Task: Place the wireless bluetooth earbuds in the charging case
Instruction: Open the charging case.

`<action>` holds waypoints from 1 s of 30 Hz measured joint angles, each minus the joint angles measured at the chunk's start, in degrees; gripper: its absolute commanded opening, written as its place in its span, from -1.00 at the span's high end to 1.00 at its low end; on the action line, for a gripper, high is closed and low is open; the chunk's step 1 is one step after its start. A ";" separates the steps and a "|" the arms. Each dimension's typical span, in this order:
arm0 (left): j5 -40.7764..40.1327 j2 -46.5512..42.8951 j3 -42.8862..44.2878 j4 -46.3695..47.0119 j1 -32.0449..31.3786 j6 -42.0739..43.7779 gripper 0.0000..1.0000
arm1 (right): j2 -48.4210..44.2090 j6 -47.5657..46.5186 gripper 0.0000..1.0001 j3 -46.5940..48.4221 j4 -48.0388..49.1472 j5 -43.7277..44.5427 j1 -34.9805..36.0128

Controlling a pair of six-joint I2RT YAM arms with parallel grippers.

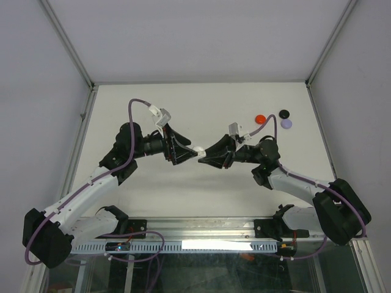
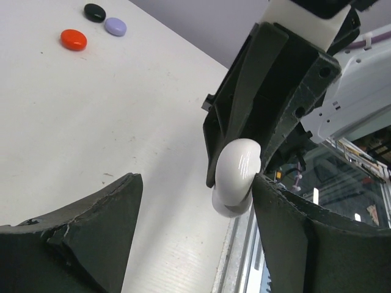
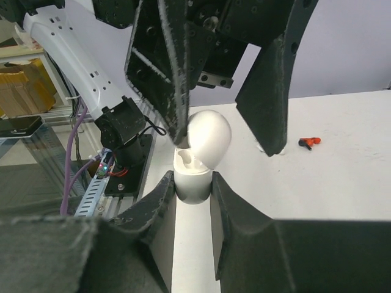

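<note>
My right gripper [image 3: 193, 181] is shut on the base of the white charging case [image 3: 193, 189] and holds it above the table's middle [image 1: 200, 149]. The case's lid [image 3: 209, 135] is tipped open and a hollow shows inside. My left gripper [image 2: 197, 189] is open around the lid, with one finger [image 2: 287, 213] against it. The case also shows in the left wrist view [image 2: 237, 174]. The closed red, black and lavender cases [image 1: 286, 124] lie on the table at the back right. Small white pieces, likely the white earbuds, show on the table behind my left gripper's finger.
The three closed cases also show far off in the left wrist view: red [image 2: 73, 39], black [image 2: 94, 11], lavender [image 2: 115, 26]. A small red and black object [image 3: 308, 142] lies on the table. The metal rail [image 1: 201, 244] with cables runs along the near edge.
</note>
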 measured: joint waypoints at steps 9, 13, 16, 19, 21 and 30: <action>-4.61 0.00 1.14 0.07 0.00 -3.43 -0.80 | -0.02 -2.91 1.00 -2.19 1.70 -0.04 0.37; -5.86 0.00 2.03 -0.63 0.00 -4.13 -0.90 | -0.13 -5.25 1.00 -2.80 1.22 0.94 0.37; -7.82 -0.17 3.13 -2.08 0.00 -4.26 -0.98 | -0.46 -6.93 1.00 -3.52 0.92 2.10 0.37; -11.65 -0.52 4.13 -4.81 0.00 -5.01 -0.98 | -0.96 -8.79 1.00 -4.42 0.57 3.74 0.37; -14.88 -0.74 4.57 -7.13 0.00 -5.73 -0.98 | -1.53 -10.34 1.00 -5.18 0.11 5.22 0.37; -37.79 0.07 5.90 -23.80 0.15 -11.91 -0.98 | -5.60 -18.18 1.00 -9.20 -3.96 13.51 0.37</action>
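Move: Some 27 cm to the left hand's left, about 10 cm ahead and 18 cm below, lie the two white earbuds; a red-and-black tool sits roughly 6 cm farther out than them. The charging case, lid part open, is just 3 cm to the left hand's right and 3 cm back, at its height. It is held in the right fingertips, its middle about 1 cm to that hand's left. Opening its fingers from mostly to fully wide, the left hand comes free of the case's lid, easing forward and a little up, then swings left and down towards the earbuds, about 8 cm left, 6 forward and 5 down in all, turning some 40 degrees counter-clockwise and tipping downward. The right hand keeps its pinch on the case, sinks 4 cm, then also drifts forward and right, turning clockwise. ##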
